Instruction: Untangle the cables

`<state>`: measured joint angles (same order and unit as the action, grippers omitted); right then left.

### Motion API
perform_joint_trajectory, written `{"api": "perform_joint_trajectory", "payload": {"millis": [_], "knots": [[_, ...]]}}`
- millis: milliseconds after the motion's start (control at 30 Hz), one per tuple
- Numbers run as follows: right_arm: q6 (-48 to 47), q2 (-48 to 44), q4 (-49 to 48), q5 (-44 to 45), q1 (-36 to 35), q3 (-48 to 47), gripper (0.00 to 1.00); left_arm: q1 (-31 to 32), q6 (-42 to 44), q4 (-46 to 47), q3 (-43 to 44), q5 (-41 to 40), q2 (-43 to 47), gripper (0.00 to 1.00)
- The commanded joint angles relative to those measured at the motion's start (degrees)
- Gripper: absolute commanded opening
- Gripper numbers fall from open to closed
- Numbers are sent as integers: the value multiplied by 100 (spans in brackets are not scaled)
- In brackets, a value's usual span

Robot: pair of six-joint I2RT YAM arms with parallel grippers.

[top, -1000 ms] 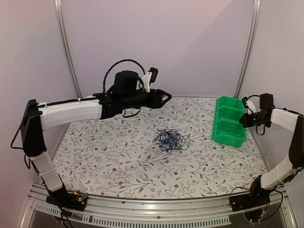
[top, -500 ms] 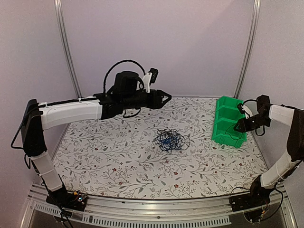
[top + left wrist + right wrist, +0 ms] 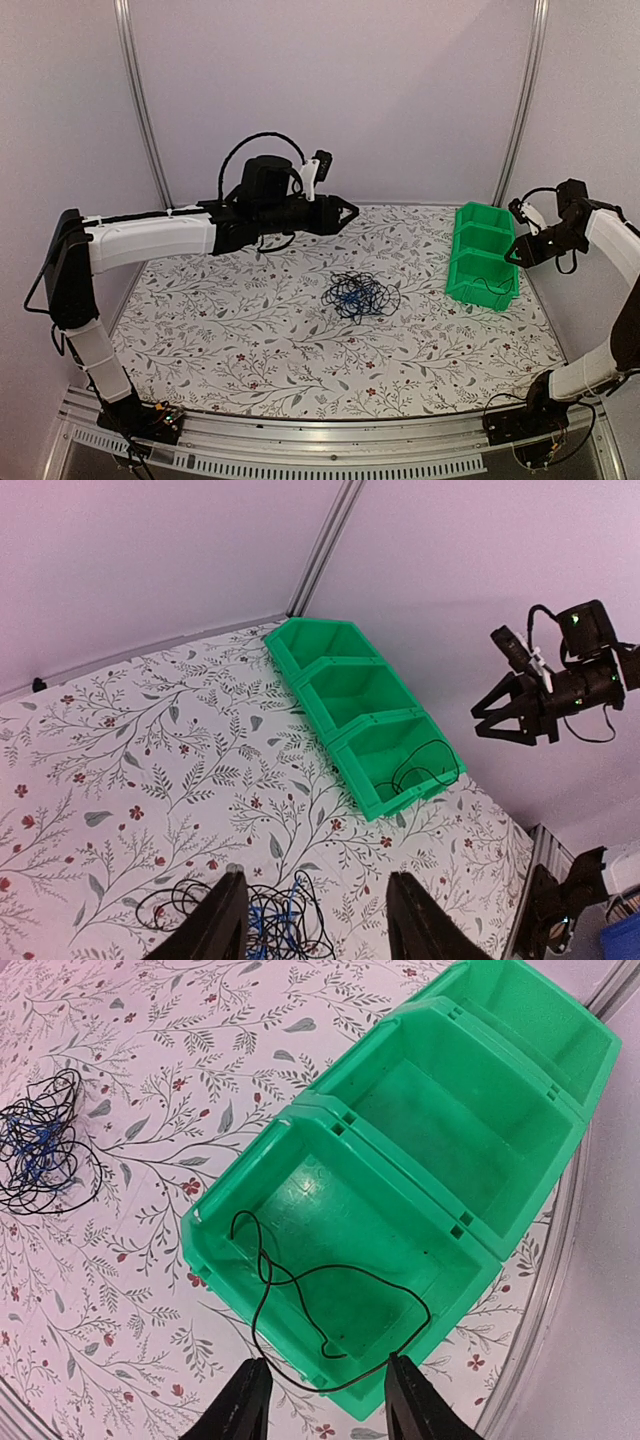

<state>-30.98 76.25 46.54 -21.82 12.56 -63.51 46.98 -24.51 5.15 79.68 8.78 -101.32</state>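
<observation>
The cables (image 3: 360,296) lie as a loose tangle of black wires with one blue wire mid-table, also seen as cables (image 3: 255,920) and cables (image 3: 40,1145). One separate black cable (image 3: 300,1280) lies in the nearest compartment of the green bin (image 3: 340,1120), looping over its front wall. My right gripper (image 3: 327,1365) hangs open above that wall with nothing between its fingers; from above the right gripper (image 3: 518,250) is beside the bin's right side. My left gripper (image 3: 352,210) is open and raised behind the tangle, and the left gripper (image 3: 315,880) is empty.
The green bin (image 3: 480,232) has three compartments and stands at the right of the flowered tabletop; its two far compartments hold nothing. Metal frame posts (image 3: 140,100) rise at the back corners. The right table edge runs close beside the bin.
My right gripper went from shut to open and rose away to the right of the bin, leaving the black cable in the nearest compartment. The left arm shifted only slightly.
</observation>
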Motion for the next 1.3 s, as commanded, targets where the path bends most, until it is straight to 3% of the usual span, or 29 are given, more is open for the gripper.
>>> {"api": "perform_joint_trajectory", "payload": {"millis": [0, 67, 200, 300, 400, 433, 467, 500, 533, 567, 667, 733, 833, 967, 1200, 1267], "knots": [[-389, -14, 781, -587, 11, -26, 42, -69, 39, -14, -52, 149, -116, 50], [-846, -31, 1146, -851, -44, 20, 41, -70, 65, -39, -66, 136, -117, 50], [-1696, -137, 1005, -203, -245, 312, 44, -84, 91, -32, -65, 148, -137, 50], [-1963, -45, 923, 97, -387, 210, 46, -84, 99, -15, 24, 168, -206, 50], [-1919, 154, 900, -143, -588, -165, 46, -112, -117, -268, 496, 203, -361, 51], [-1780, 204, 893, -286, -668, -276, 46, -120, -209, -568, 900, 138, -511, 51], [-1653, 289, 892, -435, -763, -363, 46, -123, -272, -988, 1389, -39, -660, 62], [-1557, 418, 887, -538, -883, -440, 46, -125, -382, -1493, 1969, -355, -821, 92], [-1396, 492, 880, -617, -1008, -501, 46, -148, -712, -2140, 2706, -747, -1048, 99], [-1312, 607, 875, -700, -1142, -589, 46, -229, -1183, -2900, 3486, -1040, -1308, 100], [-1064, 864, 908, -833, -1602, -985, 46, -660, -2123, -4507, 5832, -697, -1994, 100], [-953, 1044, 881, -843, -1832, -1329, 46, -1036, -3134, -4890, 6528, -129, -2056, 100], [-826, 1290, 818, -996, -1906, -1731, 46, -1442, -4343, -3949, 5500, 1048, -1438, 100], [-775, 1697, 649, -992, -2043, -2085, 46, -1451, -4504, -2790, 4506, 806, -519, 100], [-483, 2313, 870, -983, -2472, -3044, 46, -1431, -4872, -3167, 5382, 1294, -453, 100], [-396, 2432, 843, -996, -2526, -3149, 46, -1437, -4742, -3237, 5249, 1063, -274, 100]]}}
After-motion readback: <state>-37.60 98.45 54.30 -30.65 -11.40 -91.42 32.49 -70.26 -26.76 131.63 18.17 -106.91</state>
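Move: The tangled cables lie about 34 cm to the right hand's left, level with it fore and aft and some 17 cm below. The near green bin, with a loose cable lying in it, is about 3 cm ahead and 3 cm left of the right hand, 13 cm down; the middle bin is 14 cm ahead and 2 cm left. From the left hand the tangled cables are some 3 cm right, 2 cm back and 26 cm below. Half-open right hand swings some 18 cm left towards the tangled cables; left hand rises 25 cm, leftward, opening wide. ##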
